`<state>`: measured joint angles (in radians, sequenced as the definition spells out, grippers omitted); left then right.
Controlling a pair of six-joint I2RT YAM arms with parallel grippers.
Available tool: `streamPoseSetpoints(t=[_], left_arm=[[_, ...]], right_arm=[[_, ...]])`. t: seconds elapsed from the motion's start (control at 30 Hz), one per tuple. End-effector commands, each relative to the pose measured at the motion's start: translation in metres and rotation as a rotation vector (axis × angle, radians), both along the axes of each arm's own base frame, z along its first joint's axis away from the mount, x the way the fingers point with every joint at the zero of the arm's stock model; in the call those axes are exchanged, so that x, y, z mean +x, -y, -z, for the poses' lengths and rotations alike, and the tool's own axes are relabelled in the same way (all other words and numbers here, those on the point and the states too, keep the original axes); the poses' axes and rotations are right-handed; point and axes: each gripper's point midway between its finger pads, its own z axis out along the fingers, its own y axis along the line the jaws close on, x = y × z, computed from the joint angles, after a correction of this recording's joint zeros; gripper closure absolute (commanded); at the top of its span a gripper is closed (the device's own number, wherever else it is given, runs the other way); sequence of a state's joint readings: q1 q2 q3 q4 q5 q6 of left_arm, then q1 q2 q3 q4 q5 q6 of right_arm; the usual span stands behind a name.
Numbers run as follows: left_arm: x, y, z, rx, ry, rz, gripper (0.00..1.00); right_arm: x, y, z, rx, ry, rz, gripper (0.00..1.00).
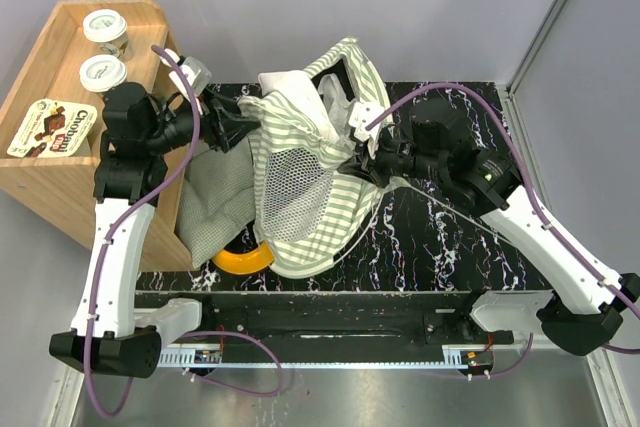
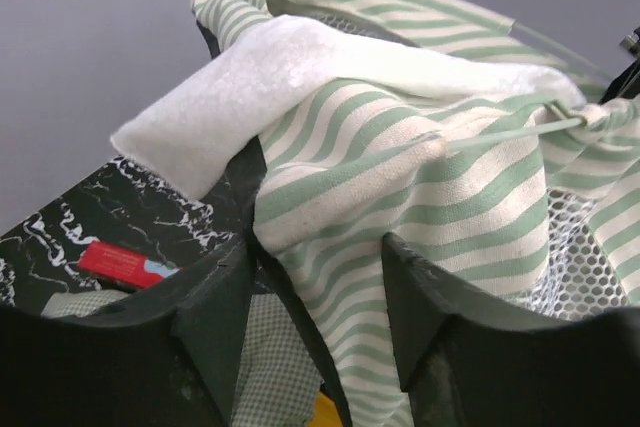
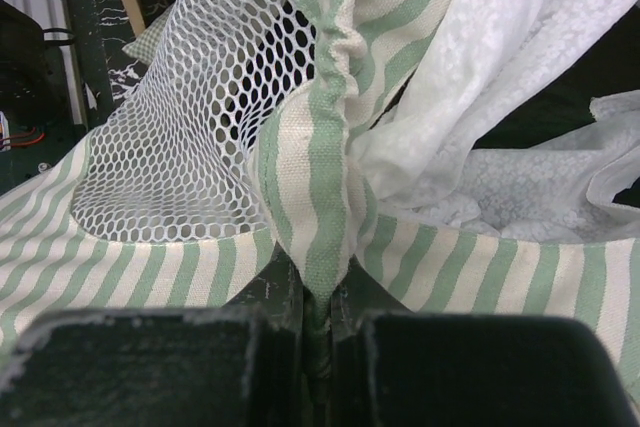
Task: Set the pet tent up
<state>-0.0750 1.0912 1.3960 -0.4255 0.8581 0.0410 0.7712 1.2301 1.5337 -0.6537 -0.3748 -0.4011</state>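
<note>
The pet tent (image 1: 300, 177) hangs crumpled from my right gripper above the black marble table (image 1: 430, 247), its round mesh window (image 1: 295, 182) facing up and white lace (image 1: 285, 82) at the back. My left gripper (image 1: 235, 127) is at the tent's left edge. In the left wrist view it (image 2: 315, 247) is open, with striped fabric (image 2: 400, 207) and a black trim hanging loose between the fingers. My right gripper (image 1: 362, 169) is at the tent's right edge. The right wrist view shows it (image 3: 318, 292) shut on a fold of striped cloth (image 3: 325, 197) beside the mesh (image 3: 180, 147). A thin pole (image 2: 500, 132) runs through a sleeve.
A small-checked cushion (image 1: 215, 202) lies under the tent's left side, with a yellow object (image 1: 245, 259) at its near end. A wooden shelf (image 1: 60, 77) at the left holds two cups (image 1: 105, 27) and a carton (image 1: 50, 127). A red item (image 2: 125, 264) lies on the table.
</note>
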Motion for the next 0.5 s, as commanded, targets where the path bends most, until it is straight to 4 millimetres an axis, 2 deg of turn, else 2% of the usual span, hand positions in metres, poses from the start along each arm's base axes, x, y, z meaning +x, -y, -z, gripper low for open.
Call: streamPoseSetpoints(t=[0.0,0.07,0.13,0.2,0.37,0.47], left_arm=[[-0.001,0.008,-0.02,-0.053,0.056,0.076,0.53],[-0.002,0.01,-0.018,-0.057,0.052,0.102,0.81],[-0.006,0.012,-0.017,-0.057,0.048,0.128,1.0],[-0.012,0.012,-0.017,-0.044,0.045,0.139,1.0],[-0.018,0.0,-0.02,0.096,0.137,0.097,1.0],[-0.018,-0.009,-0.019,0.208,0.214,0.073,1.0]], right_arm=[[-0.004,-0.002,-0.024,0.059,0.079,-0.046,1.0],[-0.005,-0.002,-0.025,0.06,0.077,-0.047,1.0],[-0.002,0.001,-0.023,0.044,0.084,-0.025,1.0],[0.006,0.008,-0.013,-0.001,0.079,0.024,1.0],[0.024,0.024,0.024,-0.149,0.028,0.13,1.0],[0.028,0.028,0.035,-0.181,0.022,0.16,1.0]])
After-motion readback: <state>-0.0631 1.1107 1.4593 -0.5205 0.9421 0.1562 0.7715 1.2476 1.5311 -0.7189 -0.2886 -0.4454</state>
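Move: The tent's striped near-left corner sits right at the left fingertips, about 2 cm ahead and 1 cm to the right, level with them. From the left hand, the white fleece panel lies some 6 cm ahead, 6 cm right and 2 cm higher; the mesh window hangs around 8 cm back, 8 cm right and 10 cm below. The right hand already grips the tent's gathered edge; from it the corner is about 8 cm ahead, 17 cm left and 4 cm higher. Almost in place, the left hand snaps its fingers from over half open to shut, pinching the tent corner between the tips. It rises about 1 cm while closing, then eases partly down, ending some 1 cm farther back and turned 5 degrees clockwise. Keeping its closed grip on the gathered edge, the right hand then sinks about 2 cm, drifting roughly 1 cm right and forward. ##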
